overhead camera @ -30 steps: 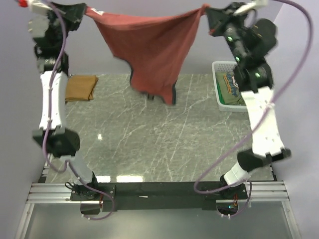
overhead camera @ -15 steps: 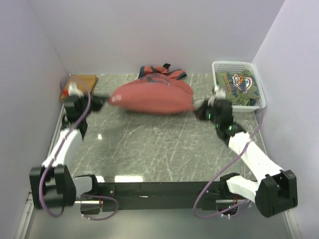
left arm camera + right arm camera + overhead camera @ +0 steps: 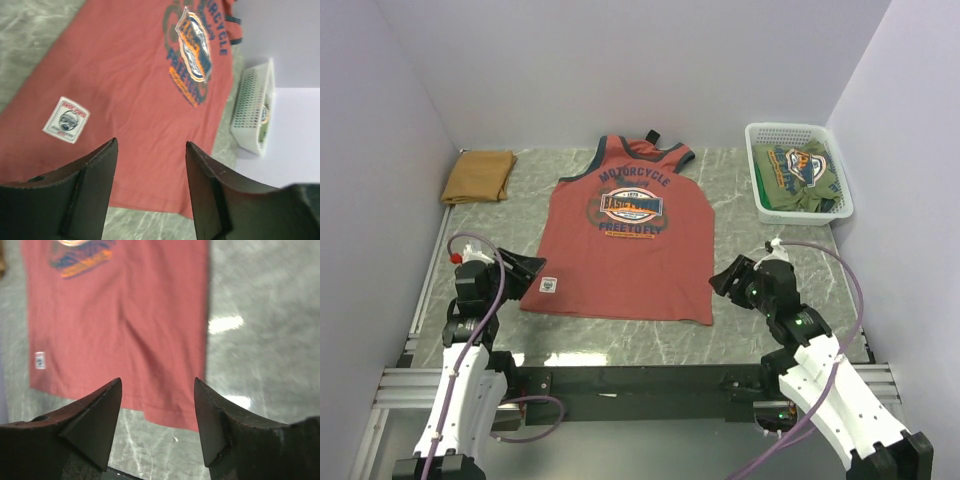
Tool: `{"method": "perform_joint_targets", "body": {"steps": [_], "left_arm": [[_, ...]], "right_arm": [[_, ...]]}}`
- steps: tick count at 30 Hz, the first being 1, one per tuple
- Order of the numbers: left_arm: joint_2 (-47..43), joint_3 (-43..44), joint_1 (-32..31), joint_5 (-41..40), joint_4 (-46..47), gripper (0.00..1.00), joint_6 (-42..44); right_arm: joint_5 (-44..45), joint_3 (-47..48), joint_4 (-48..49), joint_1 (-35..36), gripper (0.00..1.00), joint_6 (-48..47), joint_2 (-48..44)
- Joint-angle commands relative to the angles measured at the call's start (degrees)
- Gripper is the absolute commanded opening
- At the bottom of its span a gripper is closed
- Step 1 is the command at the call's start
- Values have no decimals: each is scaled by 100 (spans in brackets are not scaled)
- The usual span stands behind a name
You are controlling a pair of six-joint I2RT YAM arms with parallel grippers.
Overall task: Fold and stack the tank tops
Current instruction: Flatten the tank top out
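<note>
The rust-red tank top [image 3: 630, 240] lies spread flat on the marble table, chest lettering up, neck toward the back wall and hem toward me. My left gripper [image 3: 533, 267] stands open just off its near-left hem corner, holding nothing. In the left wrist view the red tank top [image 3: 125, 90] fills the space beyond the left gripper [image 3: 150, 145]. My right gripper [image 3: 723, 279] is open beside the near-right hem corner. The right wrist view shows the red hem [image 3: 150, 405] past the empty right gripper [image 3: 157, 385]. The tan-brown tank top [image 3: 478, 176] lies folded at the back left.
A white mesh basket [image 3: 760, 195] holding green printed clothing stands at the back right, also seen as the white basket [image 3: 252, 110] in the left wrist view. Purple walls close in the table [image 3: 620, 330] on three sides. Black rails run along the near edge.
Both grippers held the red tank top stretched high in the air, swung it down and let go. It now lies flat, and both arms have drawn back to the near edge.
</note>
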Motion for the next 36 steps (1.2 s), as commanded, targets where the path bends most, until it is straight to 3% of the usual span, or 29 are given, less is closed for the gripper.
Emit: {"method": "perform_joint_targets", "body": {"steps": [1, 5, 10, 13, 19, 26, 27, 31, 34, 36], "left_arm": [[28, 363, -14, -435, -532, 61, 372], [582, 540, -5, -664, -805, 44, 338], [1083, 716, -14, -1174, -973, 45, 214], [1329, 716, -23, -1148, -814, 44, 144], [1830, 742, -181, -1279, -533, 44, 170], [1944, 813, -980, -1867, -454, 46, -75], [1971, 813, -1024, -1903, -436, 46, -93], [1998, 786, -1060, -1974, -322, 44, -155], [2015, 795, -1077, -2000, -287, 42, -129], [2042, 778, -1138, -1992, -269, 35, -128]], "right_arm": [[480, -101, -594, 18, 66, 444, 213], [603, -321, -629, 62, 57, 900, 381], [734, -392, -892, 184, 52, 1367, 373], [761, -400, -946, 290, 47, 1376, 539], [875, -532, -814, 773, 46, 1674, 750], [989, -664, -208, 1573, 46, 2184, 1497], [1016, -655, -207, 1669, 43, 2211, 1655], [1156, -541, -426, 1670, 10, 2211, 1621], [1481, -217, -1023, 1583, 0, 2071, 1244], [1778, 177, -1682, 1539, 0, 2018, 875]]}}
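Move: The right hand hangs just beyond the red tank top's lower right corner, which lies about 5 cm back, 3 cm to its left and 10 cm below. From this hand, the chest print is some 24 cm ahead and 18 cm left. Under the left hand is the white patch, about 12 cm below and barely 1 cm left; the lower left corner lies roughly 6 cm back and 6 cm left of that hand. Down and back goes the right hand, about 10 cm lower and 6 cm nearer, fingers tipping some 25 degrees steeper; it drifts right, swings left onto the lower right corner, shuts to pinch it, then eases about 1 cm right. The left hand sinks about 6 cm over the white patch, tipping down and swinging left and back, its fingers narrowing but still apart above the cloth. ##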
